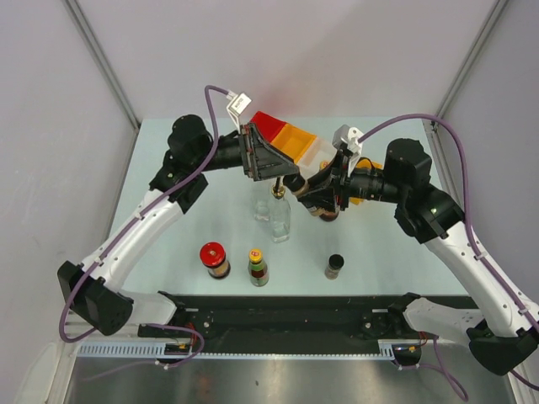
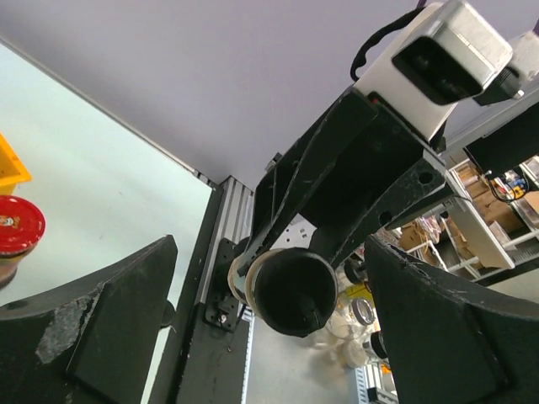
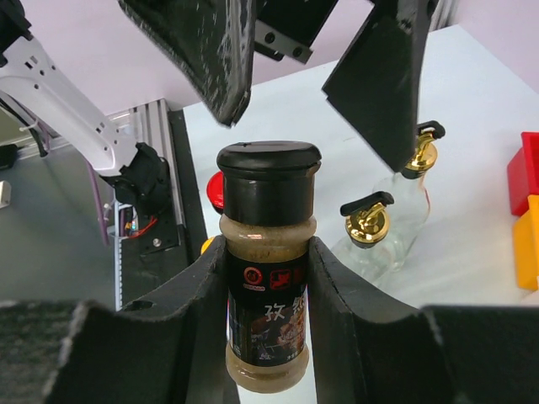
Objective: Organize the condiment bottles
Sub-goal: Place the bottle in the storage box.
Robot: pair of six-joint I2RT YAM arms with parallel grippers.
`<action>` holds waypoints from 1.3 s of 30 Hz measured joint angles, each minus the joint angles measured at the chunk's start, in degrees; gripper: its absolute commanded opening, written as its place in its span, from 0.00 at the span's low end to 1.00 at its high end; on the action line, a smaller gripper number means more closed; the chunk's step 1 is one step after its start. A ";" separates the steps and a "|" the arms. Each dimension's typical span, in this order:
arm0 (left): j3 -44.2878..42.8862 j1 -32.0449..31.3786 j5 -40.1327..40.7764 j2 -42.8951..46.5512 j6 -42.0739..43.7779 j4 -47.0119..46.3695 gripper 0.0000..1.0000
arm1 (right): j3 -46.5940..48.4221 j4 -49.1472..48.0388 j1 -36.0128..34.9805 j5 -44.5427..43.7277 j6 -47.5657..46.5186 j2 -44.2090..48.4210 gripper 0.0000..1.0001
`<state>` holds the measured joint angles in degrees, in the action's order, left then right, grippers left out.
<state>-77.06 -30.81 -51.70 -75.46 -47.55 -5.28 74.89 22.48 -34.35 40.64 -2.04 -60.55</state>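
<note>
My right gripper is shut on a black-capped shaker of tan powder, held off the table near the bins. My left gripper is open, its wide jaws facing the shaker's cap without touching it. Its fingers hang just above the cap in the right wrist view. Two clear glass bottles with gold spouts stand mid-table. Near the front stand a red-lidded jar, a green and yellow-capped sauce bottle and a second black-capped shaker.
Red, orange and white bins stand in a row at the back of the table, partly hidden by both wrists. The black rail with the arm bases runs along the near edge.
</note>
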 measured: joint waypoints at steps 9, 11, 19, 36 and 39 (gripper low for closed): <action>0.46 -1.05 -0.17 0.17 3.04 6.29 0.96 | 0.00 -0.02 -0.02 -0.83 -1.40 -0.31 0.00; 0.44 -1.29 -0.02 0.17 3.91 7.52 0.93 | 0.00 0.00 -0.07 -0.85 -1.55 -0.72 0.00; -1.20 -3.26 2.40 -0.52 10.08 16.52 0.81 | 0.00 0.79 -0.61 -2.49 -2.36 -2.51 0.00; -6.34 -5.75 11.87 -2.89 18.82 28.55 0.36 | 0.02 5.16 -2.89 -9.35 -4.26 -4.37 0.00; -6.40 -5.99 12.52 -2.91 19.26 28.92 0.27 | 0.02 5.51 -3.06 -10.29 -4.26 -4.37 0.00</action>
<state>-83.46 -36.80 -39.18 -78.37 -28.29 23.64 74.91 27.99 -37.41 30.35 -6.31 -64.93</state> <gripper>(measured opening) 0.489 0.385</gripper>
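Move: To the left hand's right lies the bottle, about 5 cm off, 4 cm nearer the base and 2 cm lower. It is already pinched in the right fingers, black cap towards the left hand. The left hand's open fingers are about 4 cm ahead of the right hand, 5 cm left and 2 cm up. Well below, by about 20 cm, the near glass bottle stands roughly under the left hand; the far one is 6 cm ahead and 4 cm left of that hand. Sinking about 7 cm with its fingers tipping down some 20 degrees, the left hand comes over the cap end and, late on, closes from wide open to pinch the bottle by its neck, just under the black cap. Meanwhile the right hand keeps its grip on the body and brings the bottle down about 5 cm and slightly forward to meet the left fingers, its own tips dipping a little. ##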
